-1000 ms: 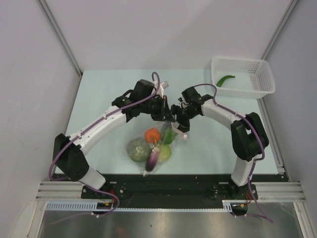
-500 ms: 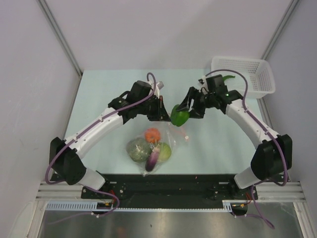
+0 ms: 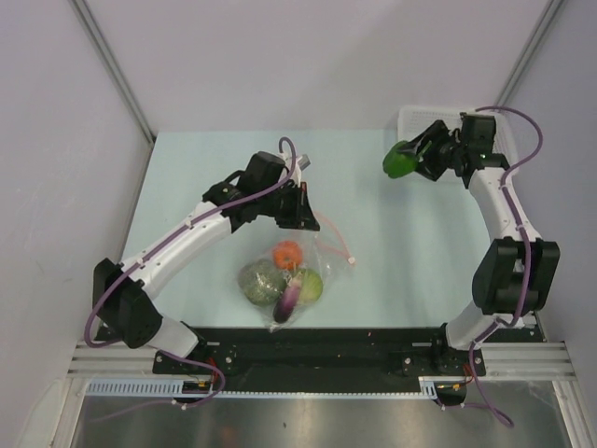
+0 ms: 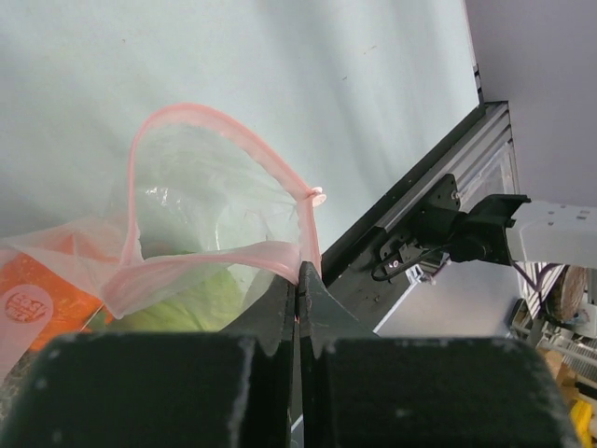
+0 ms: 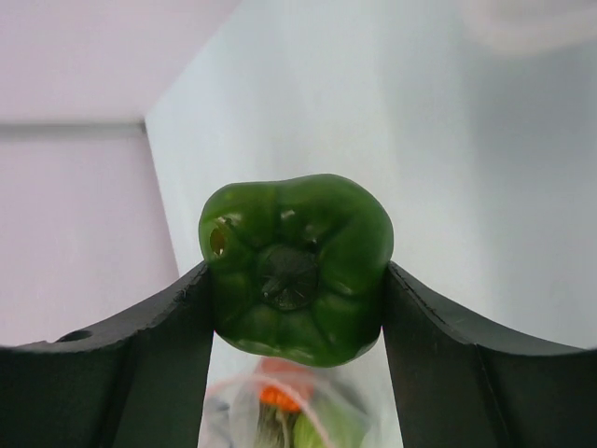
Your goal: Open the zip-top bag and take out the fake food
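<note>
The zip-top bag (image 3: 312, 257) lies mid-table with its mouth open. My left gripper (image 3: 304, 213) is shut on its pink zip strip (image 4: 224, 140), which it pinches at the tips of my left gripper (image 4: 298, 273). Inside lie an orange-red ball (image 3: 287, 252), a mottled green-brown head (image 3: 260, 280), a pale green piece (image 3: 311, 285) and a purple eggplant (image 3: 287, 301). My right gripper (image 3: 410, 161) is shut on the dark green pepper (image 3: 399, 161), held in the air at the basket's left edge. In the right wrist view the pepper (image 5: 294, 266) sits squarely between both fingers (image 5: 177, 327).
The white mesh basket (image 3: 420, 113) stands at the back right corner, mostly hidden by my right arm. Grey walls close in on both sides. A black rail (image 3: 317, 345) runs along the table's near edge, just below the bag.
My right gripper has carried the green pepper from the bag's mouth up and right to the basket. The left gripper has kept its hold on the zip strip.
</note>
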You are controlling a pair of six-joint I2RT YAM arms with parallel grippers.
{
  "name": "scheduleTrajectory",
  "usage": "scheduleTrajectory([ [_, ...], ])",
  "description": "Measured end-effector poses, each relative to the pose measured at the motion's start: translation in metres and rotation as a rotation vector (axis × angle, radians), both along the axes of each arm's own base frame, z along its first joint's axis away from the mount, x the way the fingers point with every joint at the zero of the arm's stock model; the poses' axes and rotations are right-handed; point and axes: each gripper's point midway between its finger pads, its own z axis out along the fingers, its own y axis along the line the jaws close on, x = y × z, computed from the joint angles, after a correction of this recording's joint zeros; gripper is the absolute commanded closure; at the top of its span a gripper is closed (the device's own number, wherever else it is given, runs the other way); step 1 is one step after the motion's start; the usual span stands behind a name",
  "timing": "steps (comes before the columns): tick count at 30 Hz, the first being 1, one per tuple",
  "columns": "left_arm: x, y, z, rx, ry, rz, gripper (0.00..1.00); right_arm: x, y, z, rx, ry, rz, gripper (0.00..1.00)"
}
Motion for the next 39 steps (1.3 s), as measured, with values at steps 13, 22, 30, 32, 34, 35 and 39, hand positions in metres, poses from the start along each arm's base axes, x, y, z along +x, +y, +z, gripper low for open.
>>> scheduleTrajectory([
  [13, 0.004, -0.006, -0.004, 0.048, -0.044, -0.154, 1.00, 0.148, -0.160, -0.047, -0.149, 0.007, -0.365, 0.49],
  [22, 0.003, -0.010, -0.007, 0.036, -0.050, -0.224, 1.00, 0.185, -0.187, -0.091, -0.299, 0.066, -0.390, 0.23],
  [30, -0.007, -0.012, -0.004, -0.042, -0.017, -0.178, 1.00, 0.172, -0.197, -0.110, -0.397, 0.145, -0.381, 0.00],
  [32, -0.007, -0.012, 0.001, -0.054, -0.011, -0.157, 1.00, 0.161, -0.195, -0.110, -0.408, 0.185, -0.377, 0.00],
  [34, -0.007, -0.011, 0.006, -0.059, -0.011, -0.137, 1.00, 0.147, -0.192, -0.104, -0.412, 0.223, -0.372, 0.00],
  [35, -0.007, -0.010, 0.009, -0.061, -0.015, -0.127, 1.00, 0.135, -0.186, -0.100, -0.415, 0.250, -0.364, 0.00],
  [39, -0.007, -0.004, 0.021, -0.057, -0.030, -0.095, 1.00, 0.075, -0.144, -0.073, -0.406, 0.286, -0.275, 0.00],
])
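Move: The right hand already holds the green pepper. The middle of the white basket lies about 16 cm ahead of this hand, 18 cm to its right and 19 cm below. The green chili already in the basket is some 10 cm to the left of the basket's middle and about level with it in reach. From the left hand, which keeps hold of the bag's rim, the basket lies about 35 cm ahead, 41 cm to the right and 18 cm below. Swinging forward and to the right, nearly 20 cm each way, the right hand carries the pepper over the basket, turning clockwise some 20 degrees and sinking about 11 cm. There its fingers open wide and let go, and the empty hand draws back, leftward and slightly up. The left hand keeps the bag's rim pinched, rising about 2 cm late on. ##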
